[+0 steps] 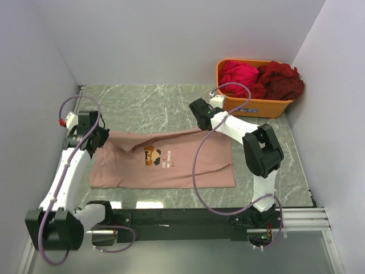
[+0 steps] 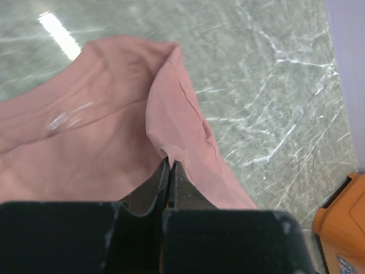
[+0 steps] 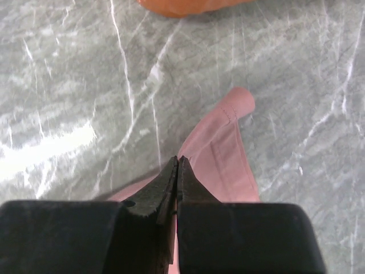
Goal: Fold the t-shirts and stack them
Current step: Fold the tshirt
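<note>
A salmon-pink t-shirt [image 1: 171,165] with a pixel figure and white lettering lies spread on the marble table. My left gripper [image 1: 98,138] is shut on its far left edge; in the left wrist view the fingertips pinch a fold of pink cloth [image 2: 171,153]. My right gripper [image 1: 201,116] is shut on the shirt's far right corner; in the right wrist view the pink cloth [image 3: 228,148] runs from the closed fingertips. A magenta shirt [image 1: 238,73] and a dark red shirt [image 1: 280,79] lie crumpled in the tub.
The orange plastic tub [image 1: 256,107] stands at the far right corner; its corner shows in the left wrist view [image 2: 342,222]. White walls close in the table on the left, back and right. The table's near edge has a black rail [image 1: 182,217].
</note>
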Robot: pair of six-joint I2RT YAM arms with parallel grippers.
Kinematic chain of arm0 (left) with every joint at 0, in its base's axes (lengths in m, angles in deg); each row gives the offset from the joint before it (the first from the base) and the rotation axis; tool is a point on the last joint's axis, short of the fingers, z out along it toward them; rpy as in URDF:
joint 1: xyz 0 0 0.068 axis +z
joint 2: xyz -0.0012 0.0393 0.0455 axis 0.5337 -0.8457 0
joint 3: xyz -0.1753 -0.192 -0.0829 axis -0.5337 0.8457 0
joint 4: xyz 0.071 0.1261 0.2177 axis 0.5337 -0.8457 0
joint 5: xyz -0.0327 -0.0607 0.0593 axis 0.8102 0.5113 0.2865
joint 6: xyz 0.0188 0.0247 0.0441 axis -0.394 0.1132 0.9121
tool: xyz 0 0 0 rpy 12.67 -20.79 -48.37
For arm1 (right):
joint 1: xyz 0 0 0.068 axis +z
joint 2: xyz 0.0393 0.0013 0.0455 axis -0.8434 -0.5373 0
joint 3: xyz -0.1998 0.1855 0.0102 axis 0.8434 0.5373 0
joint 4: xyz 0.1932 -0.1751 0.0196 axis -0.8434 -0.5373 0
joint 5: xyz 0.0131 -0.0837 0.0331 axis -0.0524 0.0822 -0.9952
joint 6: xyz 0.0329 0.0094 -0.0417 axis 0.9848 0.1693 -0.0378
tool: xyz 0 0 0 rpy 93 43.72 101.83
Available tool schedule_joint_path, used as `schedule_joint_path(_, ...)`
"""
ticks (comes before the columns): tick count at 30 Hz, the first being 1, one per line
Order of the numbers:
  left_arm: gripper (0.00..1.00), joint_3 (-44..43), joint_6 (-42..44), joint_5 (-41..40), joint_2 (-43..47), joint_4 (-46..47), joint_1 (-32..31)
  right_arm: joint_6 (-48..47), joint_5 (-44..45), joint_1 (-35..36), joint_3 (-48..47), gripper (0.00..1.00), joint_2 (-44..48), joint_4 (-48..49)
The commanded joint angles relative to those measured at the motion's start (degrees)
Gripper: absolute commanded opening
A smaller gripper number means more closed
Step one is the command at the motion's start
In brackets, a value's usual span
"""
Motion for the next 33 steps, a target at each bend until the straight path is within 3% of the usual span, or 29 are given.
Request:
schedule_joint_path(1,0.00,2.0,-3.6,-2.9,6.2,-6.7,0.1,-0.7,3.5,1.1,2.7,0.00,4.8,2.7)
schedule_joint_path(8,0.00,8.1,-5.3,-3.5,13.8,-13.5,0.1,0.5,4.1,3.1,8.2,0.00,9.2,2.3)
schedule_joint_path(17,0.01,14.5,-8.6,-0.4,18.5,-17.1,0.1,9.9,3.2,6.9,18.9,0.03,15.6,-3.2)
schedule_joint_path(18,0.04,14.6,-8.9,0.0,19.2,-17.8,0.1,11.4,2.8,7.3,20.0,0.06,16.0,-3.4)
schedule_joint_path(20,0.25,14.0,-8.4,1.1,20.1,-18.7,0.1,13.2,1.6,8.6,22.2,0.08,17.2,-4.9)
schedule_joint_path(21,0.43,13.7,-8.3,1.5,21.0,-19.1,0.1,14.9,1.1,9.0,22.7,0.09,17.5,-5.6)
schedule_joint_path(23,0.52,12.0,-8.4,1.1,22.0,-21.3,0.1,16.4,0.9,9.7,24.1,0.15,19.2,-7.7)
schedule_joint_path(24,0.69,11.4,-8.4,0.0,23.0,-21.9,0.1,17.4,0.4,10.2,24.6,0.36,20.6,-8.3)
schedule_joint_path(26,0.83,9.1,-8.6,-1.1,23.9,-23.7,0.1,17.7,-0.4,10.3,25.9,0.56,22.3,-8.5)
schedule_joint_path(27,0.99,8.6,-8.0,-1.2,24.8,-23.4,0.1,16.8,-1.5,10.2,26.3,0.65,23.8,-8.2)
schedule_joint_path(33,0.99,9.7,-4.7,4.7,22.1,-10.8,0.1,6.7,-10.8,9.6,28.2,0.77,29.4,1.6)
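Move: Both hands already hold the t-shirt's far edge. The print it is to be folded towards lies about 9 cm back, 24 cm right and 13 below the left hand, and from the right hand 15 cm back, 26 left and 6 below. The shirt's near right corner is 30 cm back and 16 right of the right hand; the orange bin stands 18 cm ahead and 27 right. Both hands draw the pinched far edge back some 13 cm towards the print, sinking, then open and rise. ##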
